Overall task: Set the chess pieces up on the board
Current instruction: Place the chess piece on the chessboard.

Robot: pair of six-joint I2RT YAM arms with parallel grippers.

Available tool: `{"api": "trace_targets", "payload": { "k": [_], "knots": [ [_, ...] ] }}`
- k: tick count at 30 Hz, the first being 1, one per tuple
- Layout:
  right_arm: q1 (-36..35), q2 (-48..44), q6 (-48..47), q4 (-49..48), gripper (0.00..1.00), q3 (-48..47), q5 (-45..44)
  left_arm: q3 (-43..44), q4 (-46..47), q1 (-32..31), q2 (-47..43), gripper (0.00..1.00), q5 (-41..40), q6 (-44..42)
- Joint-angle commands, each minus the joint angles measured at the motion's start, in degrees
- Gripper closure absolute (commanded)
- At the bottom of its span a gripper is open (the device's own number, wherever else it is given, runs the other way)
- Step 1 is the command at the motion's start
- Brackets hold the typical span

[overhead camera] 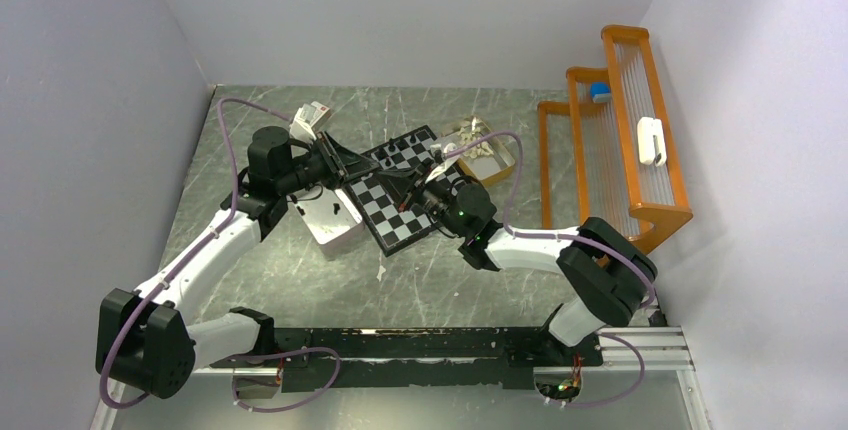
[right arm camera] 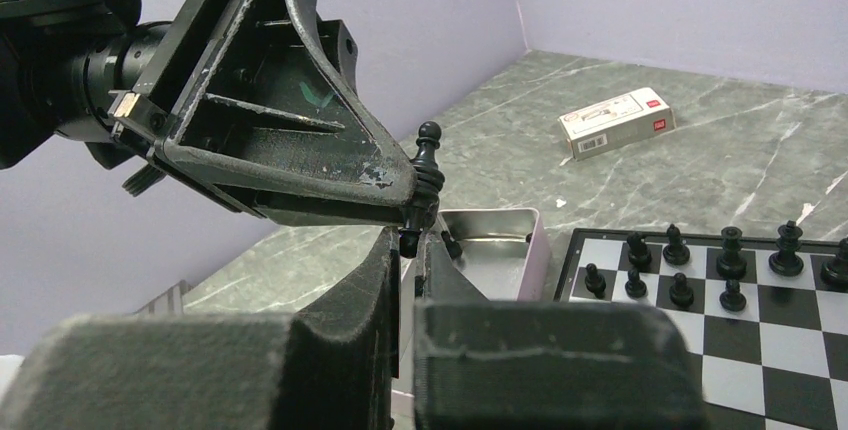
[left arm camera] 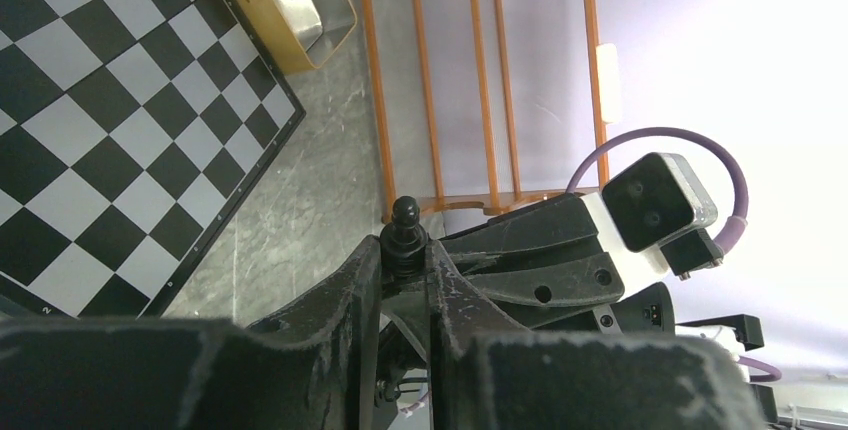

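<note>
A black chess piece (right arm camera: 427, 165) with a round knob on top hangs in the air between both grippers, above the near left of the board (overhead camera: 385, 222). My left gripper (left arm camera: 403, 256) is opening around its middle, and the knob (left arm camera: 404, 216) sticks out past the fingertips. My right gripper (right arm camera: 409, 244) comes from the other side with its jaws pinched on the piece's base. Both grippers meet over the board's left edge (overhead camera: 404, 187). Several black chessmen (right arm camera: 730, 255) stand in two rows on the board's far side (overhead camera: 410, 146).
An open white tin (overhead camera: 330, 220) holding a few black pieces lies left of the board. A tan tray (overhead camera: 487, 153) with cream-white pieces sits behind the board's right corner. An orange rack (overhead camera: 620, 140) stands at the right wall. A small carton (right arm camera: 613, 122) lies at the back left.
</note>
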State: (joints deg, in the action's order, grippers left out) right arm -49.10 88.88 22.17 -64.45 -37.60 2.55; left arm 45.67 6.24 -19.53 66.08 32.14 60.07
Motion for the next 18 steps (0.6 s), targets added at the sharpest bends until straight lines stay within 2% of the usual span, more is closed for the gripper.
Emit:
{"api": "trace_targets", "payload": {
  "k": [1,7,18],
  "knots": [
    [0.1,0.4,0.1,-1.7,1.0,-0.7,-2.2,-0.6,0.2,-0.5,-1.0,0.76,2.0,0.4],
    [0.2,-0.1,0.8,1.3,1.0,-0.7,-2.4,-0.8,-0.6,-0.5,-1.2,0.64,1.4,0.2],
    [4.6,-1.7,5.2,11.1,1.0,-1.0,0.4,1.3,-6.0,-0.5,-1.6,0.54,-1.7,-4.8]
  ]
}}
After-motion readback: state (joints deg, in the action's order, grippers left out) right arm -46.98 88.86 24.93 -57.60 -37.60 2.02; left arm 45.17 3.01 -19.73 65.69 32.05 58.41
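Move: Both hands hold the same black chess piece in mid-air: its middle is right between the left fingertips, and the right fingers pinch its lower end. The empty square apparently meant for it lies about 13 cm ahead of the right hand, 4 cm to its right and 22 cm below. The nearest standing pawn is 3 cm to the left of that square, and the pink tray's middle is about 9 cm to the right hand's left, level with it. The left fingers open to roughly twice their gap and let go of the chess piece, that hand sinking and easing back a centimetre or so. The right fingers keep their pinch on the piece's lower end and, once the left has begun to open, that hand gathers speed downward towards the board, about 3 cm with a little forward and rightward travel, its fingers tipping down some 5 to 10 degrees. ##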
